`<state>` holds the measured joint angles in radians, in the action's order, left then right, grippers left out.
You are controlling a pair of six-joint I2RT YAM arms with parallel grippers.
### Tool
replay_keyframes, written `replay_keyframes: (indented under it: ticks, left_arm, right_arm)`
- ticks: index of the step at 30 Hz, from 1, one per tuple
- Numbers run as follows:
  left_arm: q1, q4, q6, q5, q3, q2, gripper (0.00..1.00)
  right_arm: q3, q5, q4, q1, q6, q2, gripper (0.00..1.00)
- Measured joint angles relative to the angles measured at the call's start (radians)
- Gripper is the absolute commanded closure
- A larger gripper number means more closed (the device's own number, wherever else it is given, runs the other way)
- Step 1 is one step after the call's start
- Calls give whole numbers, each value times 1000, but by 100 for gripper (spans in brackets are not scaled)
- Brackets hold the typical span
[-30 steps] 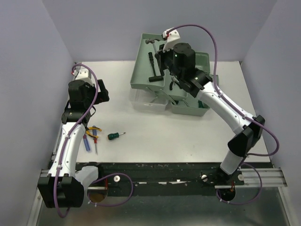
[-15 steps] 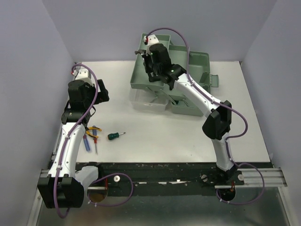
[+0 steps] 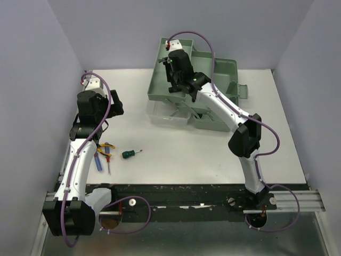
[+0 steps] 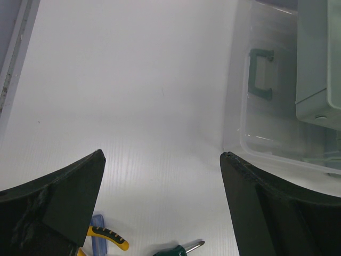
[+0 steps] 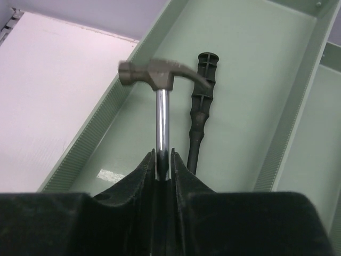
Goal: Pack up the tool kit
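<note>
The sage-green toolbox [image 3: 224, 74] stands open at the back of the table, its left tray [image 3: 157, 80] swung out. My right gripper [image 3: 171, 63] hangs over that tray. In the right wrist view the hammer [image 5: 160, 74] has its steel shaft between my right gripper's [image 5: 162, 154] jaws, thin gaps show on both sides, and its head is blurred. A black-handled tool [image 5: 200, 114] lies in the tray [image 5: 250, 58] beside it. My left gripper [image 4: 162, 153] is wide open and holds nothing, above the table near the yellow-handled pliers [image 3: 106, 146] and green screwdriver [image 3: 129, 154].
The clear lid [image 3: 162, 113] with its green handle [image 4: 261, 80] lies in front of the toolbox. A blue screwdriver [image 3: 99, 161] and a red one [image 3: 108, 160] lie by the pliers [image 4: 109, 237]. Purple walls close in left, right and back.
The right arm moved down over the left tray with the hammer. Its jaws have since loosened round the shaft. The left arm has not moved.
</note>
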<state>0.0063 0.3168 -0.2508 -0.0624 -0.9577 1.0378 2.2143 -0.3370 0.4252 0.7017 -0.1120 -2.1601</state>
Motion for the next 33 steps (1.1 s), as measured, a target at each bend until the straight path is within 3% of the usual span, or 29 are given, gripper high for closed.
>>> replay_keyframes:
  ticks: [4,8,12,17,24,28,33]
  left_arm:
    - [0,0,0,0,0,0,1]
    - [0,0,0,0,0,0,1]
    - [0,0,0,0,0,0,1]
    - [0,0,0,0,0,0,1]
    - [0,0,0,0,0,0,1]
    - [0,1,0,1,0,0,1]
    - [0,1,0,2,0,0,1]
  right_arm:
    - [0,-6,1,0,8,0,49]
    - [0,-7,1,0,21,0,41]
    - [-90,48,-53,-1,56,48,39]
    - [-460,282,-257,16,178,283,37]
    - [-687,547,-473,204,354,539,36]
    - [-785,636,-531,267,357,562,36]
    - [-904,640,-524,339,380,474,35]
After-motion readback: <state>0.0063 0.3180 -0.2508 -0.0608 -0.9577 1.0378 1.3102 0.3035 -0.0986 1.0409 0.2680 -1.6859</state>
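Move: The green screwdriver lies on the table about 29 cm back, 19 cm left and 16 cm below the right hand, which still has the hammer's handle between its just-loosening fingers in the upper tray; the mallet lies some 3 cm nearer, 2 cm right and 3 cm lower. The yellow pliers are 12 cm left of that screwdriver and 2 cm farther out. From the left hand the screwdriver is about 12 cm back, 4 cm right and 13 cm down. Almost in place at first, the right hand opens its fingers to nearly two thirds and lets go of the hammer's handle. Then it sweeps back about 28 cm and left about 12 cm, arching up some 8 cm before dropping below its starting height, swinging roughly 60 degrees counter-clockwise to come over the table towards the green screwdriver, untouched. ##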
